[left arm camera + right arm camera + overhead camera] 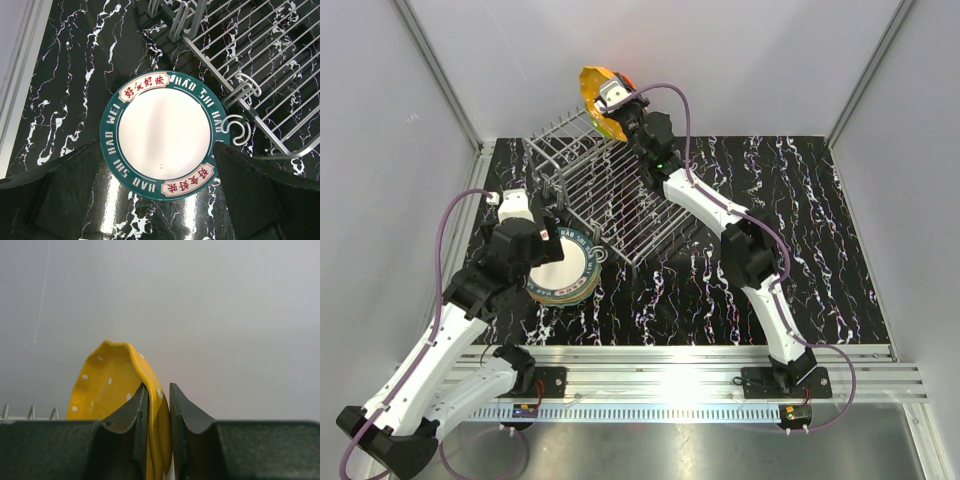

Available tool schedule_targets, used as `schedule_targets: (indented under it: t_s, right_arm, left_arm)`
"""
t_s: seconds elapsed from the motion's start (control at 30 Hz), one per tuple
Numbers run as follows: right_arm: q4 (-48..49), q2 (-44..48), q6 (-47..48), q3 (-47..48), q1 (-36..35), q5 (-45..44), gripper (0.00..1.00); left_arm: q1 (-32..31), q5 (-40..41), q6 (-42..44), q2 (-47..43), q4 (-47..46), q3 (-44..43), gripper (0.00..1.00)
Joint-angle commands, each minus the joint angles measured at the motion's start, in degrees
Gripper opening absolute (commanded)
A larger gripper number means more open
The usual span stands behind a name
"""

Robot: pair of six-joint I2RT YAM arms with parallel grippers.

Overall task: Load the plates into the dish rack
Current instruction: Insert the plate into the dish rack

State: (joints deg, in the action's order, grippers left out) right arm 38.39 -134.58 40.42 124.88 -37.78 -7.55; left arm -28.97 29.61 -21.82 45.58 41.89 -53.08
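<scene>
The silver wire dish rack (605,190) stands at the middle back of the table. My right gripper (618,108) is shut on the rim of a dotted yellow-orange plate (594,95) and holds it on edge above the rack's far end. In the right wrist view both fingers pinch that plate (105,382) at the right gripper (159,407). A stack of plates (572,282) lies left of the rack, topped by a teal-rimmed white plate (162,132). My left gripper (156,150) hovers open over it, its jaws wide on either side of the plate's near rim.
The rack's curled wire end (240,127) lies just right of the stack in the left wrist view. The black marbled tabletop (790,250) spreads to the right. Grey walls and metal frame posts (440,70) close in the back and sides.
</scene>
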Motion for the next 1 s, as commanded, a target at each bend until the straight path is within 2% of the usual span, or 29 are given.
schedule_targets:
  t_s: [0.0,0.13,0.3,0.37,0.47,0.73,0.83,0.87,0.97]
  right_arm:
    - [13.64,1.69,-0.52,3.45,-0.8,-2.64,0.09]
    - [13.29,1.87,0.01,2.39,-0.8,-2.56,0.1]
    - [12.67,2.05,0.71,1.33,-0.98,-1.5,0.24]
    - [11.8,2.13,1.06,1.42,-1.16,-1.24,0.26]
    - [11.01,2.05,0.89,1.94,-1.24,-0.8,0.34]
    - [7.58,1.52,0.18,3.88,-1.42,-0.1,0.41]
    - [5.82,1.34,-0.34,4.76,-1.42,0.52,0.46]
    - [5.38,1.17,-0.43,4.93,-1.42,0.78,0.52]
    - [3.54,0.46,-1.22,6.95,-1.42,1.22,0.53]
  left_arm:
    - [-0.3,1.77,0.55,-0.05,-2.16,-0.36,0.99]
    - [-0.38,1.86,0.55,-0.06,-2.08,-0.36,0.99]
    - [-0.47,1.86,0.55,-0.05,-2.16,-0.36,0.99]
    - [-0.47,1.86,0.55,-0.06,-2.16,-0.36,0.99]
    - [-0.56,1.86,0.56,-0.06,-2.08,-0.27,0.99]
    - [-0.65,1.86,0.55,0.03,-2.16,-0.18,0.99]
    - [-0.73,1.86,0.64,0.03,-2.16,-0.1,0.99]
    - [-0.74,1.86,0.64,-0.05,-2.25,-0.09,0.99]
    - [-0.74,1.77,0.64,0.03,-2.25,-0.1,0.99]
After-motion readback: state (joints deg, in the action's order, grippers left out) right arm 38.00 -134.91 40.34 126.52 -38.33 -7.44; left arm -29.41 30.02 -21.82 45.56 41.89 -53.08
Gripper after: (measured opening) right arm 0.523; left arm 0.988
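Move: Pinched by its upper right rim, the yellow plate has its middle about 4 cm left of the right hand and 5 cm below. Its slot, in the rack's upper tier, lies about 4 cm left, 2 cm back and 12 cm below this hand. The orange plate stands about 3 cm to the hand's right, 2 cm ahead and 5 cm below. From the idle left hand, the yellow plate is roughly 27 cm ahead, 16 cm right and 12 cm higher. Holding still at first with the yellow plate's rim pinched, the right hand then opens its fingers from about a quarter to half wide and lets go of the plate. It eases barely half a centimetre back and left, then starts to lift away, rising about 1 cm with no real turn of the wrist. ##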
